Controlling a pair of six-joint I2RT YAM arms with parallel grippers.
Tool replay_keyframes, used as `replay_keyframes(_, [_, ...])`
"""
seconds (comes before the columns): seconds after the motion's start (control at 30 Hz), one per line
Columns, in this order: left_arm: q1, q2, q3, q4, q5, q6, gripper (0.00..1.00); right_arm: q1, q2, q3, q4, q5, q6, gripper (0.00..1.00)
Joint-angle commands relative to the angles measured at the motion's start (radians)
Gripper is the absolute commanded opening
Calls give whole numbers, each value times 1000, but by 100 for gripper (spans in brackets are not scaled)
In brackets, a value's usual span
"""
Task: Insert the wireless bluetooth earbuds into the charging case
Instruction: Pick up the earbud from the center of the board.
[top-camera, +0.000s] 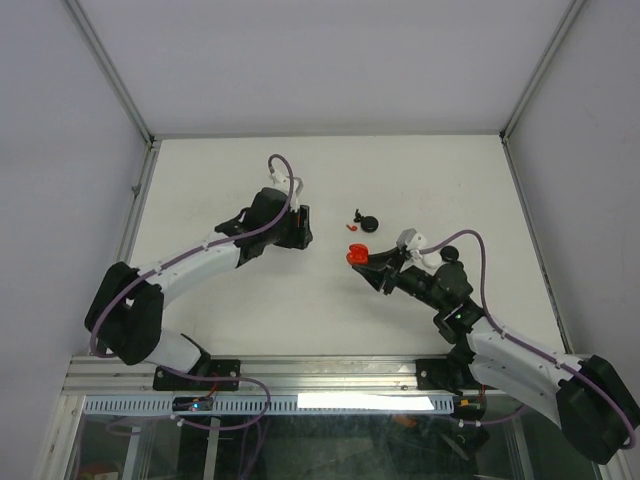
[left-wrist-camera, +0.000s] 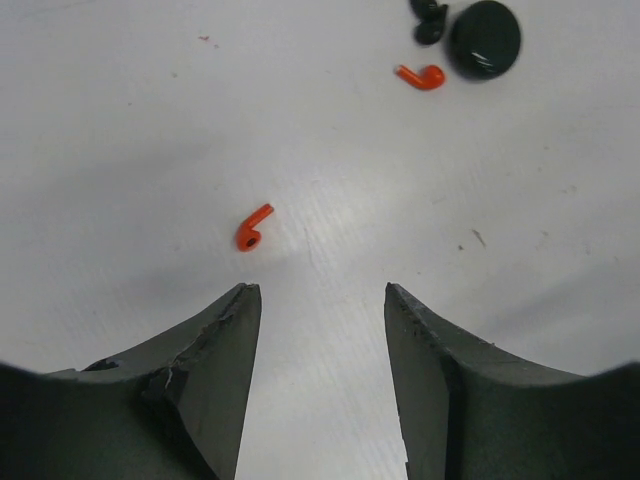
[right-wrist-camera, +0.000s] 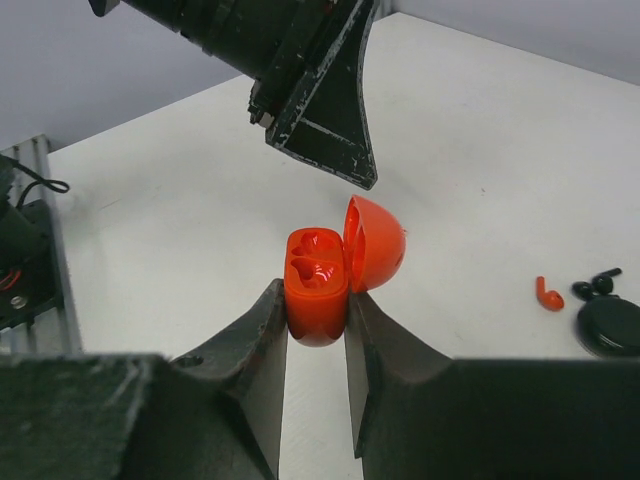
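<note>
A red charging case stands upright with its lid swung open and two bare sockets showing. My right gripper is shut on its body, just right of the table's middle. One red earbud lies on the table a little ahead of my left gripper, whose jaws stand open with nothing between them. A second red earbud lies farther off, beside the black earbuds. The left gripper hovers left of the case.
A round black puck-shaped case sits by the black earbuds, behind the red case. The left gripper's fingers hang to the left of the red case. The enclosure's walls border the white table.
</note>
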Motion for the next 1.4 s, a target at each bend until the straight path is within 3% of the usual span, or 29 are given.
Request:
replay_keyframes(0.0, [32,101,82,22,-102,-80,53,-1,-31,-11,24,110,-33,0])
replay_keyframes(0.3, [62,314,163,5,-167,-107,48,-2,-37,-21,31,115,-37,0])
replay_keyframes(0.53, [63,396,223,-29,-145,-92,39,-2,-49,-28,35,119,-37,0])
replay_keyframes(0.83, [51,390,204,-81,-121,-57,31,-4,-67,-34,37,123,-37,0])
replay_keyframes(1.37, [6,340,179,-132,-85,-32,32,-4,-72,-36,39,115,-30,0])
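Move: The red earbud on the board lies about 11 cm below the left hand, some 4 cm ahead and 1 cm to its left. The other red earbud is about 8 cm ahead and 12 cm to the left hand's right, with the black case just beyond, about 10 cm ahead and 16 cm right. From the right hand, holding the red case, the earbud aimed at lies about 13 cm ahead, 11 cm left and 17 cm below. Towards the red earbud on the board the left hand sinks about 10 cm, reaching forward and slightly left, then draws back some 2.5 cm just above the board. The wrist tips steeper, about 20 degrees, while the fingers close partway, ending with one fingertip over the earbud; whether it touches can't be seen. The right hand keeps hold of the open red case, easing about 2 cm, mostly right. ##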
